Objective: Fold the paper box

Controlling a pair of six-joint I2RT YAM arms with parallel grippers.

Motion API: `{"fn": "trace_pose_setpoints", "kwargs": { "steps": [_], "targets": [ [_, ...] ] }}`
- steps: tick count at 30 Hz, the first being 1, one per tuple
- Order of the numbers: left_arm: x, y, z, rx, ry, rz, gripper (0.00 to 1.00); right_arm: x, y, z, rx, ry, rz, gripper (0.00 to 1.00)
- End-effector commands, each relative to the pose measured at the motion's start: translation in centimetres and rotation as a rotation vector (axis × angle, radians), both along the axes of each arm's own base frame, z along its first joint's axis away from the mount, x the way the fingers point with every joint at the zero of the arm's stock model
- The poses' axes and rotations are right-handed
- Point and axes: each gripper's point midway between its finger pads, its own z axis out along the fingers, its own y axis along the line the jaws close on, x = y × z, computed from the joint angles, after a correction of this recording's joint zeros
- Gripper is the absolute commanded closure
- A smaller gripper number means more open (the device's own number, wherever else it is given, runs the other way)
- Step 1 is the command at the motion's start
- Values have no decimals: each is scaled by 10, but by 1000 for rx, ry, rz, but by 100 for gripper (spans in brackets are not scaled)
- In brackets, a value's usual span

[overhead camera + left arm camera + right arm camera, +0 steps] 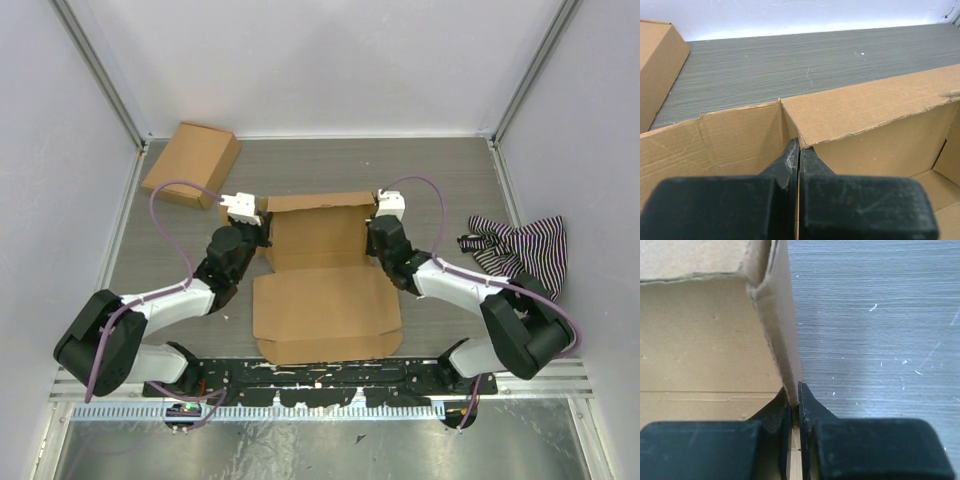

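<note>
The paper box [325, 310] lies mid-table, a brown cardboard sheet with its back and side walls raised and a broad flap flat toward the near edge. My left gripper [265, 232] is at the box's left wall. In the left wrist view that gripper [800, 146] is shut on a thin cardboard edge at the back-left corner of the box [865, 107]. My right gripper [373, 232] is at the right wall. The right wrist view shows this gripper [794, 390] shut on the upright right side wall [782, 340], one finger inside and one outside.
A smaller ready-made brown box [192, 162] sits at the back left, and its side [655, 65] shows in the left wrist view. A black-and-white striped cloth [520, 250] lies at the right. The grey table [440, 170] is ringed by white enclosure walls.
</note>
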Motion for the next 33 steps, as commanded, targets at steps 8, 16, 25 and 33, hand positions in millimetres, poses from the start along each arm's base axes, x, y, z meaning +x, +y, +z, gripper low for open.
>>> {"fn": "trace_pose_setpoints", "kwargs": {
  "steps": [8, 16, 25, 33],
  "targets": [
    [-20, 4, 26, -13, -8, -7, 96, -6, -31, -20, -122, -39, -442, 99],
    [-26, 14, 33, -10, 8, 28, 61, -14, -25, 9, -71, -100, -307, 99],
    [-13, 72, 85, -27, -89, 330, 25, -43, -42, 30, -131, -108, -171, 99],
    [37, 118, 71, -62, 50, 502, 31, -59, -85, 47, -18, -126, -227, 99]
  ]
}}
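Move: At the left top corner of the paper box, the left hand's shut tips are already in place. The right hand already pinches the right wall's edge, some 22 cm to the left hand's right; its top corner is about 6 cm above the right hand and 2 ahead. The near panel lies roughly 18 cm back, 9 left and 9 below the right hand. The spare carton is about 15 cm ahead, 19 left and 13 below the left hand. Keeping its pinch on the right wall, the right hand first turns about 15 degrees clockwise nearly in place, then drags the paper box some 7 cm right and 6 back, rising about 3 cm. The left hand backs off 3 cm while rising slightly, opens wide and comes free of the corner, then swings left, up and forward, turning counter-clockwise. ##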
